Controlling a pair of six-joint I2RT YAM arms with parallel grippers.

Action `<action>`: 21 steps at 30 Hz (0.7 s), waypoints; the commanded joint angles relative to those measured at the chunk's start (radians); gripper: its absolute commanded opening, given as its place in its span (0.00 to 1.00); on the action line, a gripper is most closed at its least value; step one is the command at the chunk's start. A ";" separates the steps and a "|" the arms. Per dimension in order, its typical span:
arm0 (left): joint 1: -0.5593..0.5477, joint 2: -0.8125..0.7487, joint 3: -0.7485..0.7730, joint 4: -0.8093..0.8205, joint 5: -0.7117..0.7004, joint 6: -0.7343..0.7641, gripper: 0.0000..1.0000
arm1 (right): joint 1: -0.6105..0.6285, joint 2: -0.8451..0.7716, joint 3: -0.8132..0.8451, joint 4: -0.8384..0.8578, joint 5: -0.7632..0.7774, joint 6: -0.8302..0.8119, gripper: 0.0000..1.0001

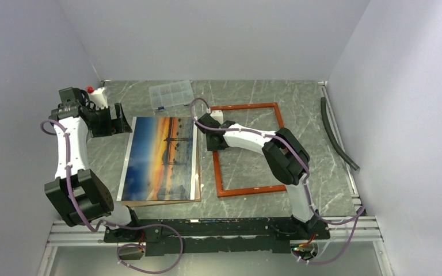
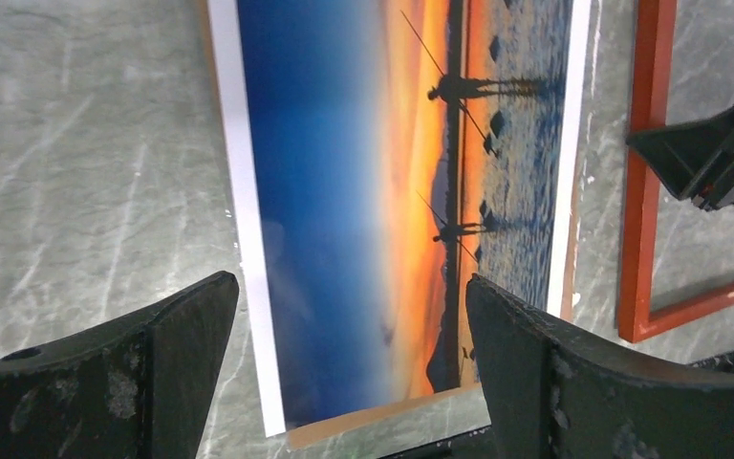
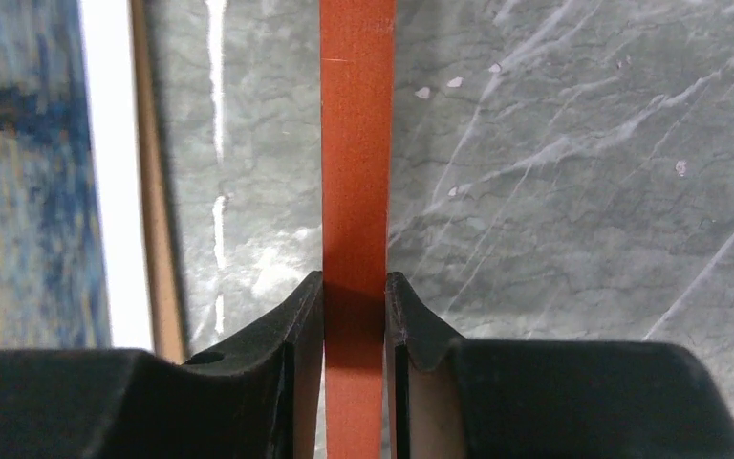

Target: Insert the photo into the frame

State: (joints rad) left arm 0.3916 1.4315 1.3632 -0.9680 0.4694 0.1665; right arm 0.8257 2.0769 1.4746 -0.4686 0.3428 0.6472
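Observation:
The photo [image 1: 160, 158], an orange-and-blue sunset print with a white margin, lies face up on the table left of centre, on top of a brown board. The frame [image 1: 247, 107], thin reddish-orange wood, lies flat just to its right. My right gripper [image 1: 212, 138] is down on the frame's left bar. In the right wrist view the fingers [image 3: 306, 306] press both sides of that bar [image 3: 356, 143]. My left gripper [image 1: 121, 119] hovers open beyond the photo's far left corner. In the left wrist view the photo [image 2: 344, 191] shows between its spread jaws, untouched.
A brown backing board [image 2: 363, 421] sticks out under the photo's edge. A small clear compartment box [image 1: 171, 94] stands at the back. A black hose [image 1: 336, 135] lies along the right wall. The white and red piece at the back left is part of my left gripper.

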 commanded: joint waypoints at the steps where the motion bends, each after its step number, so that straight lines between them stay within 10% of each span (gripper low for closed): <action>1: -0.002 -0.058 -0.057 0.030 0.106 0.038 0.95 | 0.006 -0.093 0.150 -0.097 -0.039 0.028 0.01; 21: -0.307 -0.180 -0.029 0.100 0.256 -0.062 0.94 | -0.028 -0.345 0.386 -0.028 -0.457 0.353 0.00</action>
State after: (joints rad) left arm 0.1043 1.3155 1.2694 -0.9154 0.6353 0.1505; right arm 0.8215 1.7977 1.8683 -0.5800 -0.0013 0.8951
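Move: The frame's left bar is already pinched in the right fingers, the frame's middle about 13 cm to that hand's right. From there the photo lies roughly 19 cm left and 3 cm back, and the clear plastic box some 24 cm ahead and 16 cm left. The open left hand has that left bar about 26 cm to its right, 4 cm ahead and 18 cm below; the photo's middle is about 7 cm right, level with it, also 18 cm below. The frame, still pinched by its left bar, is swung quickly up about 28 cm by the right hand, drifting left as well, while the wrist rolls some 40 degrees so the hand's left side rises. Meanwhile the left hand, fingers wide open and empty, dips slightly, then sweeps right about 12 cm over the photo towards the rising bar, turning clockwise. ##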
